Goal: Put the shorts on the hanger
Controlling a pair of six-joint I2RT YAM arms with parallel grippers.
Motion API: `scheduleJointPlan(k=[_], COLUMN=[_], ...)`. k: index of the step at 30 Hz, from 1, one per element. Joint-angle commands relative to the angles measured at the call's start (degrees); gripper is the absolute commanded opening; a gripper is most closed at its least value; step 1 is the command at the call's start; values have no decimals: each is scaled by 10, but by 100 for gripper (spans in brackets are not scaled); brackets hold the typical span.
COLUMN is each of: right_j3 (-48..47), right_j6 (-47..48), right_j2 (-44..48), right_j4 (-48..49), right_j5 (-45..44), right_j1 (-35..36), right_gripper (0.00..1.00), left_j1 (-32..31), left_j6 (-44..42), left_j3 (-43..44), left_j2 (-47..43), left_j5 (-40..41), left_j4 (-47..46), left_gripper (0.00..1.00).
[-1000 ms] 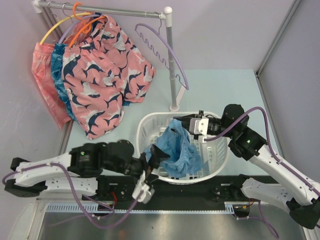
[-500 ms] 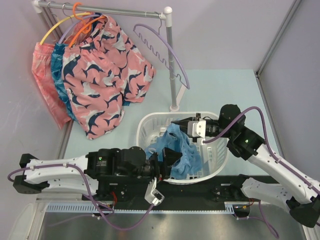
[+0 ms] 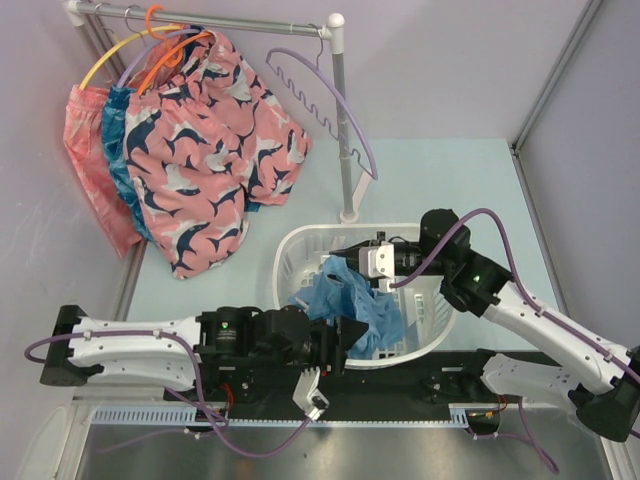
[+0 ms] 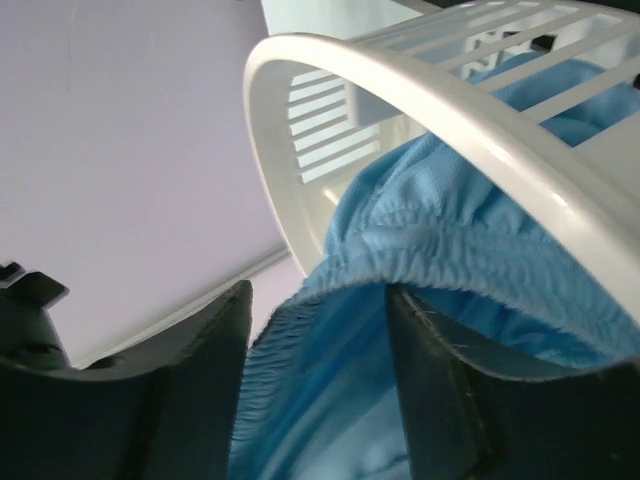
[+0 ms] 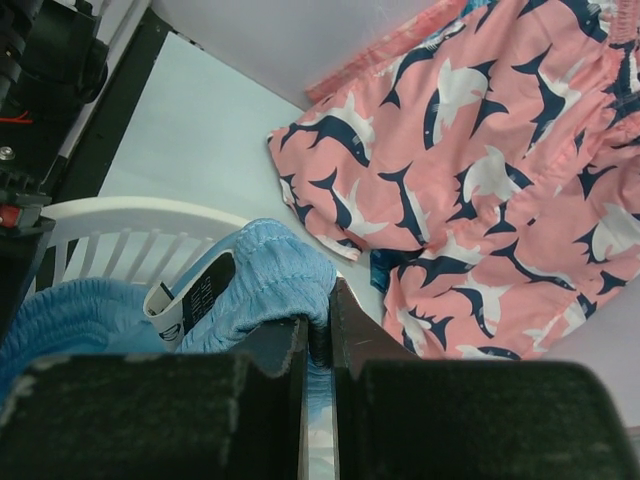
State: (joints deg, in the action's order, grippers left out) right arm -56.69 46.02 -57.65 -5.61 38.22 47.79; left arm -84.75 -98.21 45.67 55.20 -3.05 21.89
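The light-blue shorts (image 3: 352,302) lie bunched in the white basket (image 3: 288,252). My right gripper (image 3: 347,262) is shut on a fold of their elastic waistband (image 5: 262,272) and holds it up; a black-and-white label (image 5: 190,293) hangs beside the pinch (image 5: 320,332). My left gripper (image 3: 343,336) is at the basket's near rim (image 4: 420,100). It is open, its dark fingers (image 4: 200,385) standing either side of the shorts' waistband edge (image 4: 400,250) without pressing it. The lavender hanger (image 3: 332,98) hangs from the rail at the back, apart from both grippers.
Pink patterned shorts (image 3: 212,150) and teal shorts (image 3: 122,150) hang at the back left on orange (image 3: 160,48) and yellow (image 3: 100,62) hangers. The white rail post (image 3: 346,150) stands just behind the basket. Walls close in the left and right sides.
My left arm has swung right and pushed its gripper onto the shorts at the basket's near rim, its jaws narrowing. My right gripper has drawn the held waistband leftward.
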Motion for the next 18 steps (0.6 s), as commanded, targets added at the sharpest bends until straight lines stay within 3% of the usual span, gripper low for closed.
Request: scheduleJointPlan(k=[1,2,3,5,6,9,10,11,12,18], right_j3=[-11,-11,-11,-11,-11,-11,-11,-11,-11,-11], right_j6=[3,6,6,11,14,14,14,11,13,6], right_j2=[-5,-7,-8,-9,-8,-1,8,15,23,127], right_j4=[38,38,35,21,15,-13,-23,-34,-63,-202], right_j5=[-1,-2,-6,-14,-17,-43,-65,-77,-96,-161], right_j1=[13,14,13,12,11,7,6,2,-5,-30], right_gripper=[8,8,10,13,20,46,69,78,98,100], left_j1=[-2,-2,-2,-2,-2,5,17,23,32,118], left_j6=[-21,0,15,77,100,201,254,281,308,488], left_j3=[8,16,35,65,74,121,135,144,166,237], left_j2=[7,9,10,11,9,5,3,3,3,24], left_j5=[-25,-28,-33,-38,-39,-44,-53,-55,-58,-108], left_j4=[-49,-43,-38,-33,-33,-23,-12,-9,-4,23], left_gripper=[49,41,23,9,0,0,0,0,0,0])
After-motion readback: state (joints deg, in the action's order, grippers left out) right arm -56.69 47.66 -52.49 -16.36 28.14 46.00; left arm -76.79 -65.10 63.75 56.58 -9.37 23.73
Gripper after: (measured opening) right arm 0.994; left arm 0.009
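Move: The shorts' near waistband edge already runs between the left hand's open fingertips, about 1 cm to the right and 1 cm below, level fore and aft. The basket's middle is roughly 11 cm ahead of that hand, 4 cm right and 15 cm below. From the right hand, still pinching the waistband's far side, the near edge lies some 11 cm back, 1 cm right and 12 cm down; the empty purple hanger's middle is roughly 23 cm ahead, 2 cm left and 5 cm above. Left fingers pinch the near waistband and raise it some 11 cm; right hand opens and withdraws 4 cm right. ##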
